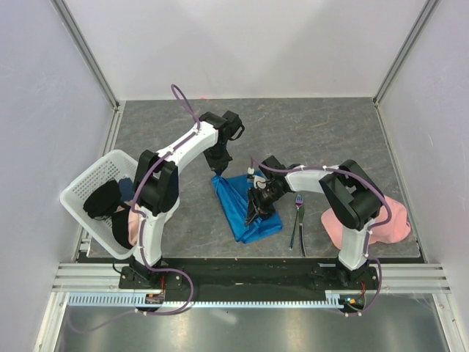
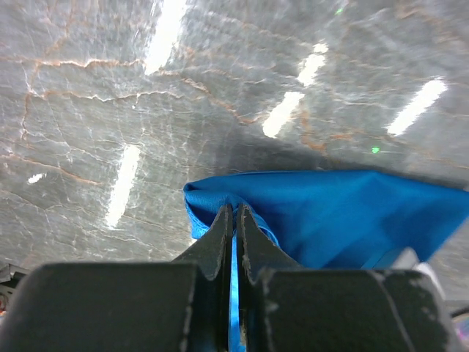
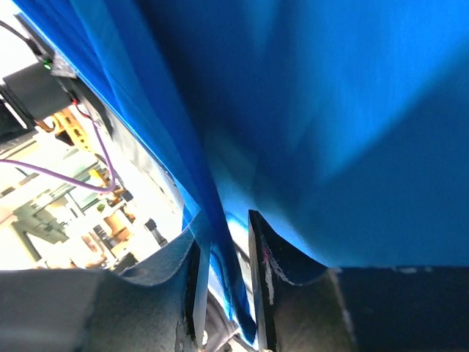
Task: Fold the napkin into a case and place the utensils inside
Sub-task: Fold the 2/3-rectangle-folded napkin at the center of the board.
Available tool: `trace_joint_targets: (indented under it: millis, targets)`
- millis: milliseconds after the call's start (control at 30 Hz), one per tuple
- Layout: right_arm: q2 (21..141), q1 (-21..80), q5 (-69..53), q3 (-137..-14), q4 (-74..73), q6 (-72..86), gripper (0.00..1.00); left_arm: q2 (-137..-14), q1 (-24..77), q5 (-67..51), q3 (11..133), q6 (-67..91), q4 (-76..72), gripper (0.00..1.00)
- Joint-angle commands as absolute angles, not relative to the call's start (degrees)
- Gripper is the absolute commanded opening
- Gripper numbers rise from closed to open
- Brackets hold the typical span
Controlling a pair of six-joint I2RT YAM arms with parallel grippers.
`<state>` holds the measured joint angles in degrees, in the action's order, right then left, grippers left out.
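Observation:
The bright blue napkin [image 1: 234, 199] lies on the table as a loosely folded, rumpled strip. My left gripper [image 1: 218, 174] is shut on its far corner; in the left wrist view the fingers [image 2: 220, 242] pinch a thin blue edge of the napkin [image 2: 330, 213]. My right gripper [image 1: 254, 213] sits at the strip's right side. In the right wrist view its jaws [image 3: 223, 224] stand apart, with a fold of the napkin [image 3: 330, 110] hanging loose between them. The fork [image 1: 295, 220] and knife [image 1: 302, 238] lie side by side to the napkin's right.
A pale pink cloth [image 1: 388, 224] is bunched at the right, beside the right arm. A white basket [image 1: 84, 183] holding dark items sits at the left edge. Walls enclose the grey stone table [image 1: 315, 132] on three sides.

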<state>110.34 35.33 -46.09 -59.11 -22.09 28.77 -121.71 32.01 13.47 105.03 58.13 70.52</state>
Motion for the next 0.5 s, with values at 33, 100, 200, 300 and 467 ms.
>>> trace_joint_targets:
  millis: [33, 100, 200, 300, 467]
  targets:
    - [104.59, 34.11, -41.84, -58.53, -28.21, 25.14, 0.36, -121.82, 32.08, 17.14, 108.81, 57.93, 71.72, 0.02]
    - [104.50, 33.40, -40.96, -59.32, -29.79, 24.79, 0.44, -121.73, 32.17, 16.44, 108.90, 55.82, 71.72, 0.02]
    - [104.41, 31.47, -41.57, -61.25, -29.88, 25.05, 0.56, -121.73, 32.17, 14.60, 108.55, 53.18, 71.02, 0.02]
    - [104.76, 29.54, -43.06, -64.50, -29.71, 25.49, 0.63, -121.20, 32.17, 12.67, 106.97, 51.07, 69.18, 0.02]
    - [108.98, 27.69, -42.20, -70.22, -28.48, 26.19, 0.66, -119.45, 32.25, 7.22, 104.42, 46.24, 63.83, 0.02]
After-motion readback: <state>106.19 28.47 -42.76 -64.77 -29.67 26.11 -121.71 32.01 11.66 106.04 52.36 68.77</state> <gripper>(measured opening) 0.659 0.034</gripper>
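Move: The near part of the napkin's folded-over flap lies loosely between the right hand's parted fingers, level with them and about 1 cm below. From this hand, the flap's far corner, gripped by the left fingers, is some 14 cm ahead, 9 cm left and 5 cm up; the fork lies roughly 13 cm to the right, level front to back. For the left hand, the napkin's middle is about 9 cm right, 10 cm back and 7 cm down. Sliding first about 2.5 cm to its right while its fingers spread from a third to two thirds open, the right hand comes free of the napkin's flap, then swings forward some 5 cm and rises about 3.5 cm over the cloth. The left hand stays almost in place, still pinching the far corner, with a slight clockwise turn. ##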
